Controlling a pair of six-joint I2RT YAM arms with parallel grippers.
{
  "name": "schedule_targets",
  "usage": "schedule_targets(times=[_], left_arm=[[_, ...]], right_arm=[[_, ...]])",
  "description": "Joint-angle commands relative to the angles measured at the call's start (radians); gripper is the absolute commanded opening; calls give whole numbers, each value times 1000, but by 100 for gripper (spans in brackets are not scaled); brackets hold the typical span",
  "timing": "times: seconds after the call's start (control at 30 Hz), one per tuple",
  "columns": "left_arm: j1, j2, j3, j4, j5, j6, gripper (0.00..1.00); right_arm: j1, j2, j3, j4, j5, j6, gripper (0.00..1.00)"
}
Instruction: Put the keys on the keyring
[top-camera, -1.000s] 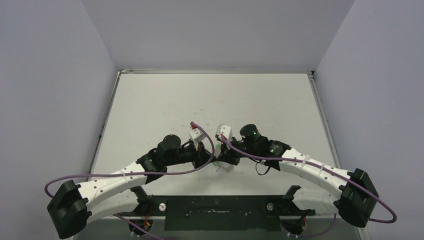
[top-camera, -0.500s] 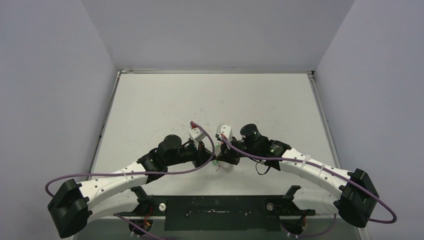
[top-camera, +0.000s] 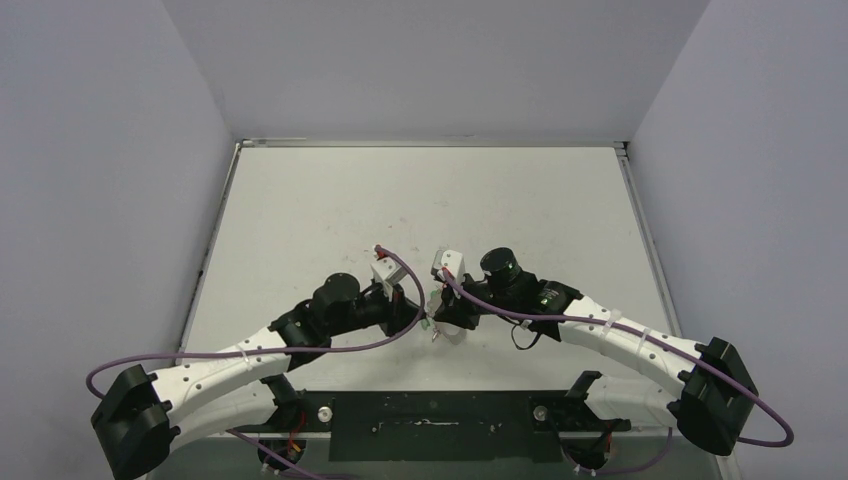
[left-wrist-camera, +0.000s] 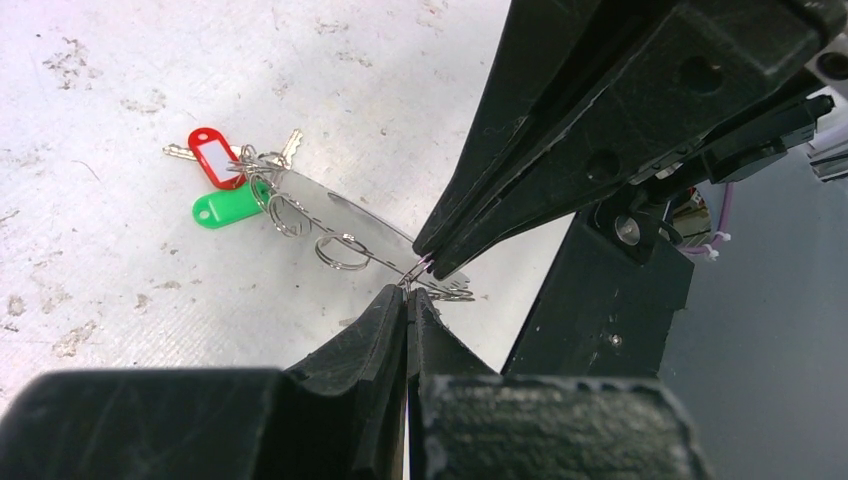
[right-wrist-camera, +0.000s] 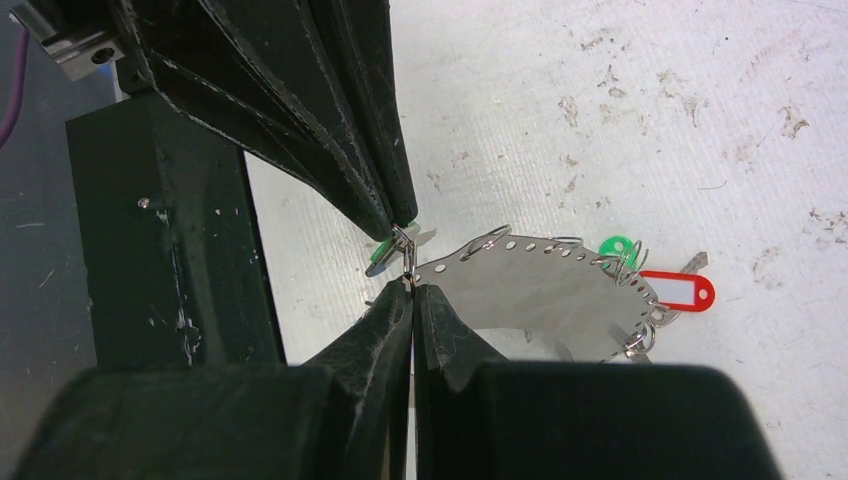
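Note:
The keyring (right-wrist-camera: 540, 292) is a silver sheet-metal hoop with holes and small wire loops along its rim, held tilted over the table; it also shows in the left wrist view (left-wrist-camera: 345, 218). Keys with a red tag (left-wrist-camera: 212, 156) and a green tag (left-wrist-camera: 222, 208) hang at its far end, also seen as red tag (right-wrist-camera: 680, 291) and green tag (right-wrist-camera: 617, 247). My left gripper (left-wrist-camera: 408, 292) and right gripper (right-wrist-camera: 412, 287) meet tip to tip, both shut on one small wire loop (right-wrist-camera: 405, 250) at the rim. Another green tag (right-wrist-camera: 378, 263) peeks beside that loop.
The white tabletop (top-camera: 420, 200) is scuffed, with a raised rim at the back and sides. A black base plate (top-camera: 430, 425) lies along the near edge between the arm mounts. Purple cables loop over both arms, which meet at centre (top-camera: 431, 320).
The left arm's wrist has shifted slightly left and toward the near edge. The right arm has stayed put, and both grippers remain shut on the loop.

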Motion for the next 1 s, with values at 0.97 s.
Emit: schedule_targets(times=[0.97], left_arm=[[-7,-295,-324,495,130,349,39]], right_arm=[[4,-113,-63,186,-139,-14,0]])
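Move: Both hands pinch the same small metal ring, so it lies only about 1 cm to the right of the left hand and about 1 cm to the left of the right hand, level with both. From the left hand, a green tag hangs about 4 cm below and 1 cm back. The rounded metal plate of the keyring sits about 6 cm down, 4 cm right and 1 cm ahead. The red tag at the plate's far end is roughly 5 cm ahead, 3 cm right and 6 cm below. The left hand eases slightly down and to its left, opens its fingers to less than half of their range to let go of the ring, then backs away to the left and towards the base, about 3.5 cm in all, its wrist turning some 20 degrees as the fingertips swing upward. The right hand stays shut on the ring and carries it roughly 1.5 cm up and a little over 1 cm back, drawing it off to its own side of the opened fingers with only a slight tilt. ##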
